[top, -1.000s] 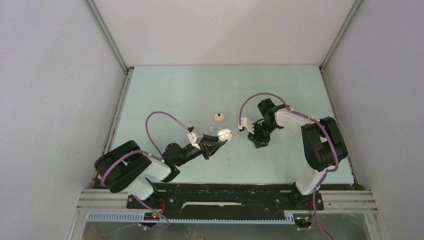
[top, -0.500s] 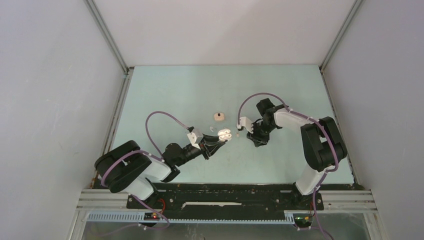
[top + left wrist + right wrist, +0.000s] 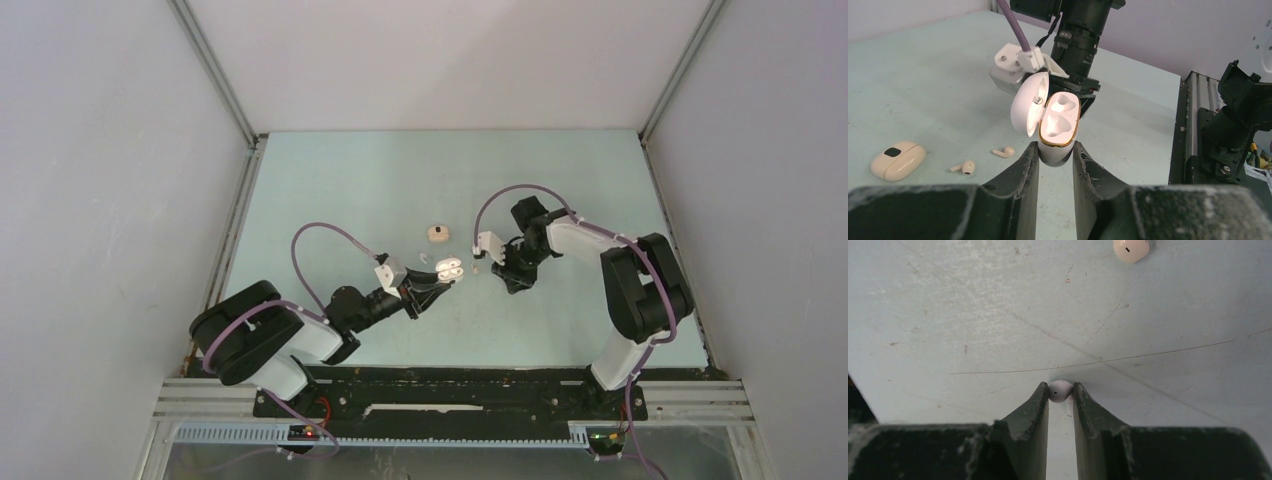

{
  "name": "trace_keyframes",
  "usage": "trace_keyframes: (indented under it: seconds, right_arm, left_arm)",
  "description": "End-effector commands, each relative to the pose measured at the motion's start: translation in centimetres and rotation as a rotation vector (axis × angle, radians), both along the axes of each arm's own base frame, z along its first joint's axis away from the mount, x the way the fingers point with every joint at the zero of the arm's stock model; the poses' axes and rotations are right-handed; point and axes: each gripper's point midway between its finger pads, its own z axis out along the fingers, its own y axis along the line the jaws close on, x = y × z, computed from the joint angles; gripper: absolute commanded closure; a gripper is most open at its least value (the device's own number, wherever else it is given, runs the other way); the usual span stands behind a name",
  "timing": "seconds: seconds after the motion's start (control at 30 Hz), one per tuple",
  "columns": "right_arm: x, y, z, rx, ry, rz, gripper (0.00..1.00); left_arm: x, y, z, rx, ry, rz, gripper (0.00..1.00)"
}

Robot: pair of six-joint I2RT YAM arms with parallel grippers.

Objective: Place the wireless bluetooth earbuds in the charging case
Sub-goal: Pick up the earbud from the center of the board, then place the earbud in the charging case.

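My left gripper (image 3: pixel 1055 150) is shut on the lower end of a white charging case (image 3: pixel 1058 120), which it holds off the table with the lid open and both sockets empty. In the top view the case (image 3: pixel 449 268) sits at the tips of the left gripper (image 3: pixel 438 280). My right gripper (image 3: pixel 1060 391) points down at the table and is shut on the round head of a white earbud (image 3: pixel 1060 389). A second white earbud (image 3: pixel 1131 249) lies farther off. Two tan earbuds (image 3: pixel 1004 151) (image 3: pixel 964 167) lie on the table left of the case.
A closed tan case (image 3: pixel 898 160) lies on the pale green table (image 3: pixel 330 190), behind the grippers in the top view (image 3: pixel 437 233). The right arm's wrist (image 3: pixel 1083 35) hangs just beyond the held case. Grey walls enclose the table on three sides.
The right gripper's jaws have closed onto the white earbud, and its wrist has shifted slightly left. The left arm and the case have not moved.
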Motion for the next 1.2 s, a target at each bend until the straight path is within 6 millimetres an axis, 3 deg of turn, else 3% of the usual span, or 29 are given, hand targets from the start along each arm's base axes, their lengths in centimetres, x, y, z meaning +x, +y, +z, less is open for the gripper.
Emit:
trace_keyframes:
  seconds: [0.0, 0.1, 0.27, 0.6, 0.7, 1.0, 1.17]
  right_arm:
    - [0.9, 1.2, 4.1, 0.148, 0.009, -0.095, 0.88]
    - [1.3, 2.2, 8.9, 0.331, 0.003, -0.155, 0.88]
    - [0.4, 3.8, 15.4, 0.548, -0.024, -0.189, 0.87]
    - [-0.4, 6.1, 24.6, 0.846, -0.075, -0.244, 0.86]
    - [-0.2, 6.5, 26.3, 0.903, -0.081, -0.270, 0.86]
    - [-0.3, 7.5, 28.5, 1.012, -0.017, -0.313, 0.86]
    - [1.4, 7.4, 28.7, 1.029, -0.052, -0.422, 0.85]
  left_arm:
    - [0.2, -0.5, 2.7, -0.075, -0.066, -0.017, 1.00]
    - [0.3, -0.7, 2.5, -0.077, -0.055, -0.020, 1.00]
    - [1.0, -1.4, 2.1, -0.088, -0.013, -0.016, 1.00]
    - [3.5, -2.7, 4.7, -0.188, 0.011, 0.101, 1.00]
    - [3.8, -2.8, 5.2, -0.204, 0.005, 0.135, 1.00]
    - [4.0, -3.1, 6.2, -0.204, -0.027, 0.203, 1.00]
    - [3.8, -3.2, 7.0, -0.198, -0.054, 0.248, 1.00]
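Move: The right fingers already pinch the white earbud at the board; the open white case in the left fingers is about 15 cm to their left, 3 cm nearer the base and some 14 cm higher. A loose pink earbud lies 9 cm left and 6 cm ahead of the right hand, another 14 cm left and 8 cm ahead, the pink case 18 cm left and 15 cm ahead. From the left hand the white earbud is about 17 cm right, 5 cm ahead, 14 cm below. Right hand lifts its pinched earbud some 26 cm, tilting level leftwards; left brings the case rightwards, forward and up. ##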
